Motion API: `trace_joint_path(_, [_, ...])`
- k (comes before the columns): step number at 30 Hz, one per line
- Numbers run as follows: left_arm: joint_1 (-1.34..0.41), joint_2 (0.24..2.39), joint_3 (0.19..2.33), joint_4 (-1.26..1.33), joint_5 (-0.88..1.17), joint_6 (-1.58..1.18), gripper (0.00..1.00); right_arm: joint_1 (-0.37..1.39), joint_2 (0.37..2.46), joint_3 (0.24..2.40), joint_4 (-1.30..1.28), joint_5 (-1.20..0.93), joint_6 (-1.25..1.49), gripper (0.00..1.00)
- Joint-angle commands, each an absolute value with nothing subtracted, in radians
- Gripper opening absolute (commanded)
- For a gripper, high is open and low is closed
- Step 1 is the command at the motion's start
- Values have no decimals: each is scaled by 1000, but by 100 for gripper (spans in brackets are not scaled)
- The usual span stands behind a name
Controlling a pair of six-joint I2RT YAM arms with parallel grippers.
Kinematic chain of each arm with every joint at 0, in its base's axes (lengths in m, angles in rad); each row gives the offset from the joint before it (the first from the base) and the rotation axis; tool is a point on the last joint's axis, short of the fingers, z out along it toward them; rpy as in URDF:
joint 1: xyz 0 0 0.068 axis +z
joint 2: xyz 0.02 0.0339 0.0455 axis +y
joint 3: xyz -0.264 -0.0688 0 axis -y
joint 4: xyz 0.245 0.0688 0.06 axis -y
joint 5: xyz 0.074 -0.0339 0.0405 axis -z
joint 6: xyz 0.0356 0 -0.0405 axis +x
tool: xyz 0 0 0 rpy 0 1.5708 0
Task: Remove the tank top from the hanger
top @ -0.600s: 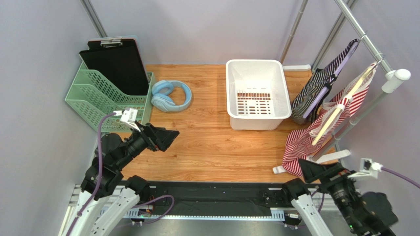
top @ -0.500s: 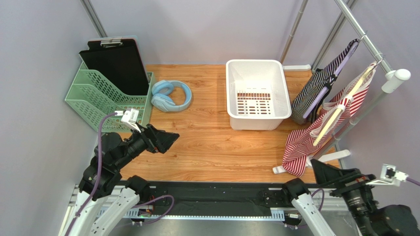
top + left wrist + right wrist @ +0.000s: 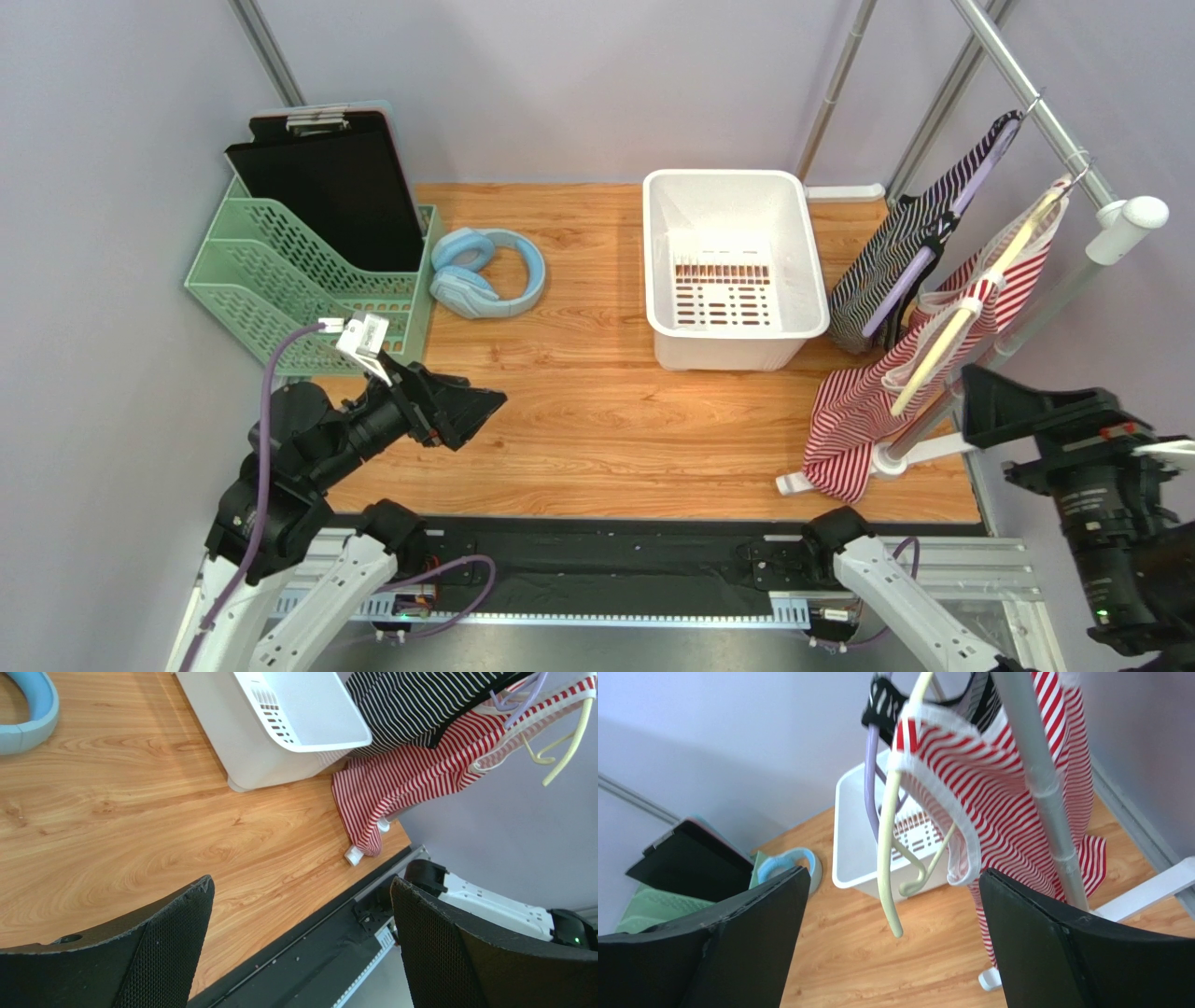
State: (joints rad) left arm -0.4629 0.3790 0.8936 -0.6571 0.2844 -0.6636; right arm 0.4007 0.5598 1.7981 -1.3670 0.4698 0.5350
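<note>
A red-and-white striped tank top (image 3: 853,409) hangs on a pale yellow hanger (image 3: 968,317) from the rail at the right; its hem drapes onto the table. In the right wrist view the tank top (image 3: 1011,791) and the hanger (image 3: 888,847) hang straight ahead, with the hanger's near arm between my fingers but farther off. My right gripper (image 3: 985,401) is open, empty and raised just in front of the garment. My left gripper (image 3: 474,406) is open and empty over the front left of the table, and its view shows the tank top (image 3: 407,777) far off.
A black-and-white striped top (image 3: 909,238) on a purple hanger hangs behind the red one. The rack's slanted grey pole (image 3: 1055,300) and white foot (image 3: 937,451) stand by the hem. A white basket (image 3: 730,182), blue headphones (image 3: 485,272), a green file tray (image 3: 281,275) and a black clipboard (image 3: 331,174) sit farther back.
My right arm has risen from the table's front edge and now sits high beside the rack, facing the tank top. My left gripper has drifted slightly nearer the front.
</note>
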Motion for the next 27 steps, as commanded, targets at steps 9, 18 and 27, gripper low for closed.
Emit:
trace_joint_path(9, [-457, 437, 969, -667, 410, -650, 99, 408, 971, 2190, -1534, 678, 449, 78])
trace_joint_path(18, [-459, 419, 969, -704, 433, -655, 98, 407, 1005, 2109, -1523, 787, 496, 70])
trace_joint_path(27, [-459, 417, 957, -696, 442, -664, 98, 408, 996, 2039, -1522, 891, 465, 69])
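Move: The strap of the red-striped tank top on the cream hanger lies about 13 cm ahead of the right gripper, 2 cm to its right and roughly 4 cm higher. The lavender hanger's strap hangs some 6 cm beyond that strap and 5 cm to its left; the rack's white end cap sits about 7 cm to its right and 6 cm above. From the left gripper the red-striped strap is about 40 cm right, 9 cm ahead and 15 cm up. Lift the right gripper about 8 cm, swinging it forward some 11 cm to the cream hanger and the tank top's strap; sink about 4 cm on arrival, then ease back and right about 2 cm each. Meanwhile turn the wrist nearly 20 degrees clockwise, dip its left side and fingertips slightly, and narrow the fingers by about a third so they frame the strap without shutting on it. ##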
